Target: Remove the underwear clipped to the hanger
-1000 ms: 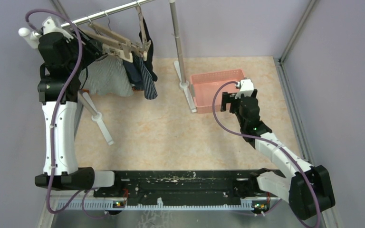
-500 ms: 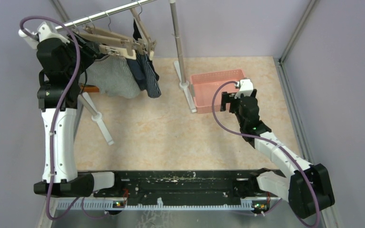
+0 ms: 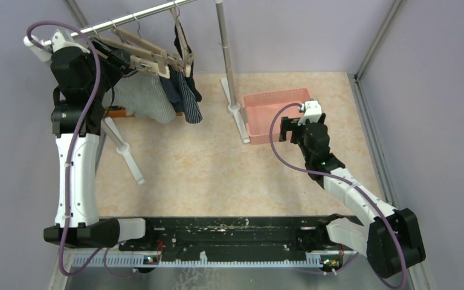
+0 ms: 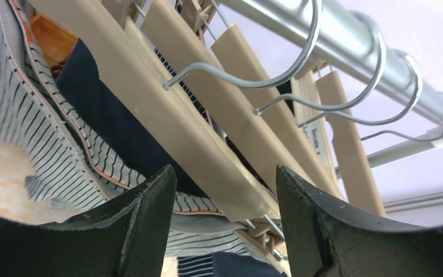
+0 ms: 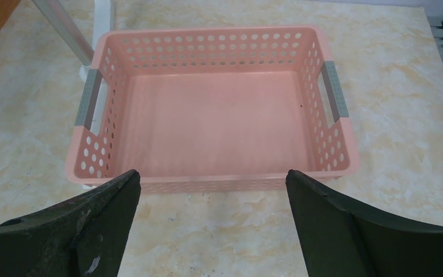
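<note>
Grey striped underwear (image 3: 148,99) and navy underwear (image 3: 184,99) hang clipped to beige wooden hangers (image 3: 151,55) on the metal rail (image 3: 139,18) at the back left. My left gripper (image 3: 113,60) is raised to the hangers' left end. In the left wrist view it (image 4: 226,184) stands open, with the end of one hanger bar (image 4: 207,144) and its clip between the fingers, over the striped underwear (image 4: 52,144). My right gripper (image 3: 287,128) hovers open and empty just in front of the pink basket (image 3: 278,93). In the right wrist view, that gripper (image 5: 211,173) faces the empty basket (image 5: 207,32).
The rack's upright pole (image 3: 225,54) stands between the clothes and the basket. A white rack foot (image 3: 130,160) lies across the floor near my left arm. Several metal hanger hooks (image 4: 300,63) crowd the rail (image 4: 352,57). Purple walls close in left, back and right.
My left arm turned at the rail, and the hangers and underwear swung right, then partly back. The left jaws opened a little wider. The right arm has not moved.
</note>
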Controlling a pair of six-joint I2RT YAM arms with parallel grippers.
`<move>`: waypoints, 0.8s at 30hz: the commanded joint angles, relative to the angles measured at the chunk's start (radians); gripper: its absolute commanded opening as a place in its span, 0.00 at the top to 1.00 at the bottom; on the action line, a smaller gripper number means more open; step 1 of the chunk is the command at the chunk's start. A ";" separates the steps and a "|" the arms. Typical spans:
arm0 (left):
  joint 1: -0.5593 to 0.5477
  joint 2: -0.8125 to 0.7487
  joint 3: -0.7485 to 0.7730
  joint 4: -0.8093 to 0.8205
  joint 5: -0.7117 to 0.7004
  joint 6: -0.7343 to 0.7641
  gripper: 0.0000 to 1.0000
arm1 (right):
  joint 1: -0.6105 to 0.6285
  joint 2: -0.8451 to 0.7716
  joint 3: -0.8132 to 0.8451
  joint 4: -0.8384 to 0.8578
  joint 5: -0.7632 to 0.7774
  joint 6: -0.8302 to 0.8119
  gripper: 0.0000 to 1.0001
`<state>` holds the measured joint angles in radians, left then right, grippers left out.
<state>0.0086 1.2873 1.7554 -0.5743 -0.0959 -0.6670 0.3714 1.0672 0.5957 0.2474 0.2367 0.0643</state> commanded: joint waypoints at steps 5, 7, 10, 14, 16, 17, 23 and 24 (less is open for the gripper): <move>-0.004 -0.050 -0.114 0.171 -0.047 -0.107 0.27 | 0.009 -0.049 -0.014 0.071 0.006 0.007 0.03; -0.013 -0.050 -0.133 0.179 -0.064 -0.110 0.29 | 0.010 -0.058 -0.014 0.069 0.017 0.004 0.03; -0.018 -0.041 -0.140 0.171 -0.069 -0.113 0.32 | 0.010 -0.070 -0.014 0.069 0.033 -0.003 0.03; -0.029 -0.048 -0.133 0.172 -0.087 -0.099 0.43 | 0.009 -0.069 -0.015 0.070 0.043 -0.004 0.03; -0.032 -0.061 -0.119 0.151 -0.109 -0.084 0.48 | 0.010 -0.063 -0.014 0.066 0.041 -0.002 0.03; -0.032 -0.069 -0.109 0.138 -0.120 -0.076 0.50 | 0.009 -0.060 -0.014 0.063 0.040 0.002 0.03; -0.035 -0.131 -0.110 0.061 -0.171 -0.057 0.56 | 0.010 -0.040 -0.001 0.058 0.020 0.011 0.03; -0.034 -0.142 -0.111 0.049 -0.178 -0.054 0.56 | 0.010 -0.039 0.002 0.055 0.019 0.013 0.03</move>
<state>-0.0181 1.2121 1.6173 -0.4919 -0.2203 -0.7528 0.3714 1.0233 0.5755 0.2619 0.2642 0.0708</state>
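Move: The nearest hanger's near end sits just about between the left fingertips, some 1 cm ahead, 1 cm to the right and 1 cm below. Its striped underwear hangs about 4 cm ahead, 3 cm to the right and 15 cm below that hand; the next hanger's near end is roughly 2 cm ahead and 6 cm to the right, level with it. From the right hand, the nearest hanger's near end lies about 60 cm left, 5 cm ahead and 28 cm higher. The left hand dips 1.5 cm, edging forward, closes onto the nearest hanger's near end, then draws back 1.5 cm. ##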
